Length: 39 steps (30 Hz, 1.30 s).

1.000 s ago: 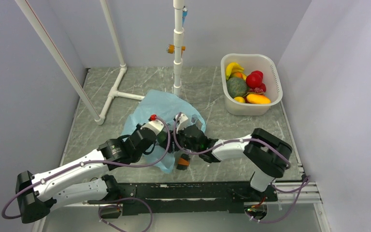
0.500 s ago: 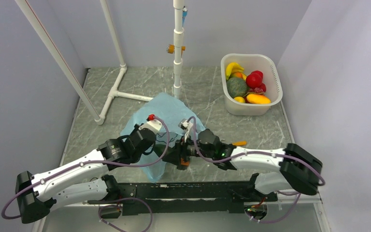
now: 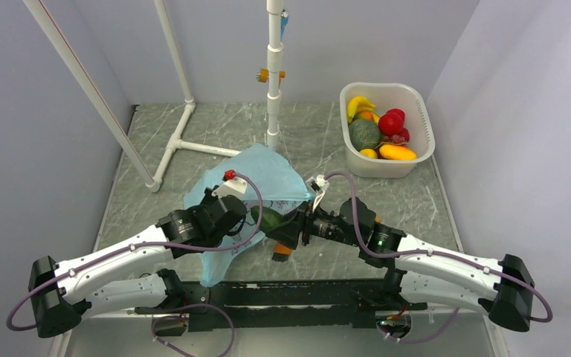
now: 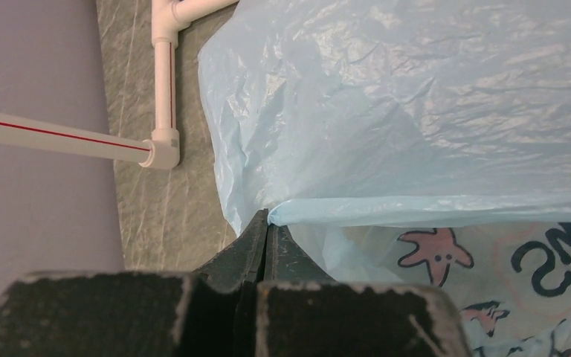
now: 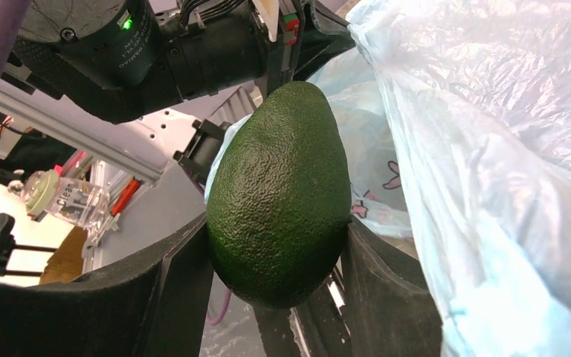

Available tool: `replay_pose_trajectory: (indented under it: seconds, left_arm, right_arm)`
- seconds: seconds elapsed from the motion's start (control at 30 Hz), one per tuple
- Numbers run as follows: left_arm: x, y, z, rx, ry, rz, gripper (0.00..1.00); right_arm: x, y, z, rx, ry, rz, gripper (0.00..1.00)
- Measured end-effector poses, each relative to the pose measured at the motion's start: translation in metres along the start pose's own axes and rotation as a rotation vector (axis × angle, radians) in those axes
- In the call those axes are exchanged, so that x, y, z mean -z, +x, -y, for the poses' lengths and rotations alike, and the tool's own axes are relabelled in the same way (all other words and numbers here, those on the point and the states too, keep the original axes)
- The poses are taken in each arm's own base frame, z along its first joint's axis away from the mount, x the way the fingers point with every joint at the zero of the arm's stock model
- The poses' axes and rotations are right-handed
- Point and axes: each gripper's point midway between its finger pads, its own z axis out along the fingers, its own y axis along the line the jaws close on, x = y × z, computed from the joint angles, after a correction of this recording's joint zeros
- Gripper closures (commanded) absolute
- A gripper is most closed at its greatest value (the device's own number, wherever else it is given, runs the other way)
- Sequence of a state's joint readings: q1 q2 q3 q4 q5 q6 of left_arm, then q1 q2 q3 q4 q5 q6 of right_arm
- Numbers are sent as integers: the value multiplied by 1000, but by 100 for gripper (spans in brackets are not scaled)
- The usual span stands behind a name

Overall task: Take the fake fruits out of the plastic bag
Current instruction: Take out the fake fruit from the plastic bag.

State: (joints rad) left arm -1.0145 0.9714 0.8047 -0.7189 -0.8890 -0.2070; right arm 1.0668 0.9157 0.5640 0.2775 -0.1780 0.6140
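The light-blue plastic bag (image 3: 268, 175) lies crumpled mid-table, its cartoon print showing in the left wrist view. My left gripper (image 4: 268, 217) is shut on the rim of the plastic bag (image 4: 416, 111) and holds that edge taut. My right gripper (image 5: 279, 249) is shut on a dark green, pebbly avocado (image 5: 279, 193), one of the fake fruits, clamped between both pads. The avocado (image 3: 269, 220) hangs just outside the bag's mouth, between the two wrists. The plastic bag (image 5: 491, 149) drapes right beside it. What else lies inside the bag is hidden.
A white perforated tub (image 3: 424, 119) at the back right holds a banana, red fruits, a green melon and a mango. A white pipe frame (image 3: 273, 89) stands behind the bag, with a slanted pipe (image 3: 89, 97) on the left. A small orange part (image 3: 281, 251) sits near the front rail.
My right arm has swung out rightward and lifted, drawing the avocado back from the bag's mouth. The left gripper kept its hold while the bag spread and shifted slightly.
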Motion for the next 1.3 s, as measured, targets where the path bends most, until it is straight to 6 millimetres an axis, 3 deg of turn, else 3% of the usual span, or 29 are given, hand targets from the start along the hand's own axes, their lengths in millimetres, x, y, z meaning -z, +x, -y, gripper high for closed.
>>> replay_pose_trajectory:
  seconds: [0.17,0.33,0.43,0.57,0.67,0.73,0.93,1.17,1.3]
  left_arm:
    - [3,-7,0,43,6,20,100]
    - [10,-8,-11,70,-1,42,100]
    - [16,-11,-21,105,2,73,100]
    - [19,-13,-25,118,7,96,100]
    - [18,-12,-24,105,6,89,100]
    - [16,-11,-22,95,4,81,100]
    - [14,-9,-19,79,2,68,100]
    - [14,-9,-25,86,-27,69,100]
    - [19,2,-47,128,-146,35,100]
  right_arm:
    - [7,-2,0,-2,23,0,100]
    - [-2,13,9,-12,37,-52,100]
    - [-16,39,19,-29,36,-144,100]
    - [-31,93,27,-61,-2,-328,100]
    - [-36,125,18,-62,-59,-445,100]
    - [-41,142,-4,-49,-159,-519,100]
    - [-42,133,-70,1,-450,-543,100]
    - [-21,123,-97,16,-606,-560,100]
    - [-1,102,-116,45,-677,-515,100]
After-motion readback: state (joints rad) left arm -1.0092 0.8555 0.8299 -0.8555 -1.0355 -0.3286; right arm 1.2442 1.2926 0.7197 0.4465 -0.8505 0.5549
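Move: The avocado, already in the right fingers with its middle some 3 cm left of the hand point, is bound for the white basket, roughly 34 cm ahead, 31 cm right and 18 cm below. The bag's middle lies about 15 cm ahead, 5 cm left and 13 cm lower; the orange brush is some 4 cm ahead, 2 cm right and 23 cm below. From the left hand, the avocado is around 8 cm back, 15 cm right and 3 cm higher. The avocado, still gripped in the right fingers, is drawn back about 15 cm from the bag towards and past the near table edge: it dips some 12 cm while drifting left, then climbs most of that again, easing slightly right. The right wrist swings about 50 degrees counter-clockwise, the bag's right edge still clinging to that gripper. The left hand keeps its pinch on the rim, rising about 3 cm and ending 4 cm farther left. ##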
